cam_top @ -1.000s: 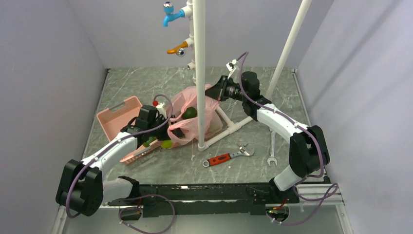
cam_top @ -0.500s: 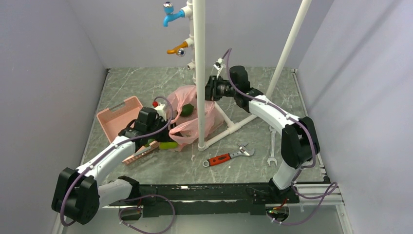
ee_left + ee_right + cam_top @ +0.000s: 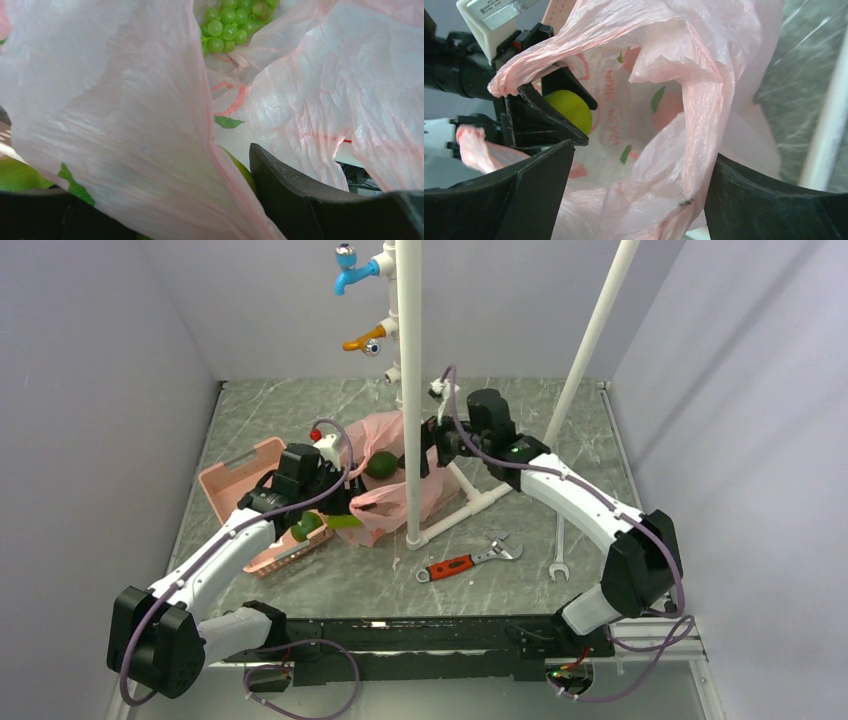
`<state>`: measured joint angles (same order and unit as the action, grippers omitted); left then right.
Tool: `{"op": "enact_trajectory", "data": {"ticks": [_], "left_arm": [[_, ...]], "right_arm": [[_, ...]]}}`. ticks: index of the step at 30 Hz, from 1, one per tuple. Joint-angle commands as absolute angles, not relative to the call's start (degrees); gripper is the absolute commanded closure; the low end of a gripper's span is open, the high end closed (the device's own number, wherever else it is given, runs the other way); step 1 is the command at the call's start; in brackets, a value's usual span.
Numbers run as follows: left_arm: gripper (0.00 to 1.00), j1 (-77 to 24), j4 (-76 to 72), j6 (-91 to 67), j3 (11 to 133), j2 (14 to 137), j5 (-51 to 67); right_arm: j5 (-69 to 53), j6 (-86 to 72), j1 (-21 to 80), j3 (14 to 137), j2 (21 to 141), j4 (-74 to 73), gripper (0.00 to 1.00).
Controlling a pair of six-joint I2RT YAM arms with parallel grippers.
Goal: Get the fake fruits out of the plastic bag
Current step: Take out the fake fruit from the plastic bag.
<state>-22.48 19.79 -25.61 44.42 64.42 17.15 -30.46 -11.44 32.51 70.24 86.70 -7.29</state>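
The pink plastic bag [image 3: 395, 495] lies slumped at the foot of the white pole. A dark green fruit [image 3: 381, 464] shows at its top. My left gripper [image 3: 345, 504] is at the bag's left mouth, shut on a yellow-green fruit [image 3: 571, 110] with bag film draped over it [image 3: 243, 172]. Green grapes [image 3: 227, 25] lie deeper in the bag. More green fruits [image 3: 305, 525] lie by the left wrist. My right gripper [image 3: 641, 165] stands open over the bag [image 3: 684, 65], a loose fold hanging between its wide fingers.
A rigid pink basket [image 3: 240, 475] sits left of the bag. The white upright pipe [image 3: 410, 390] and its floor pipe stand right against the bag. An orange-handled wrench [image 3: 465, 562] and a silver spanner [image 3: 558, 545] lie front right.
My right gripper opened and let go of the bag's top, and the bag sagged. The right arm turned its gripper and moved it slightly toward the front. The left gripper shifted slightly with its fruit.
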Motion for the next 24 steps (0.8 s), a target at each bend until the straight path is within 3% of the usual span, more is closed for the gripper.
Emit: {"op": "enact_trajectory", "data": {"ticks": [1,5,10,12,16,24], "left_arm": [[1.00,-22.68,21.83,-23.91,47.02,63.68,16.24],[1.00,-22.67,22.01,-24.17,46.46,63.31,16.37],[1.00,-22.65,22.12,-24.87,45.88,63.41,15.91],[1.00,-22.59,21.96,-25.53,45.83,63.46,15.66],[1.00,-22.51,20.27,-27.27,45.55,63.77,14.92],[1.00,-20.59,15.91,-29.00,48.21,68.83,18.20]], "right_arm": [[-19.51,1.76,39.02,73.52,85.58,-5.08,0.01],[-15.22,5.03,40.70,72.25,85.25,2.94,0.00],[-17.35,9.06,40.66,76.82,88.82,2.12,0.01],[-14.17,3.84,39.04,78.24,89.57,2.39,0.01],[-21.67,-11.06,32.28,79.31,90.08,1.80,0.01],[-27.79,-30.83,28.33,82.42,85.65,-3.65,0.01]]}}
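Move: The plastic bag's middle lies about 4 cm back, 6 cm left and 12 cm below the right hand, its film still loosely between the open fingers. The dark green fruit inside is some 3 cm back and 9 cm left of that hand; the yellow-green fruit in the left gripper sits roughly 12 cm back and 15 cm left. From the left hand, the bag's middle is about 4 cm ahead, 9 cm right, a little below. The open right hand edges left, then clears the bag, going forward about 7 cm, up 5, and swinging right. ##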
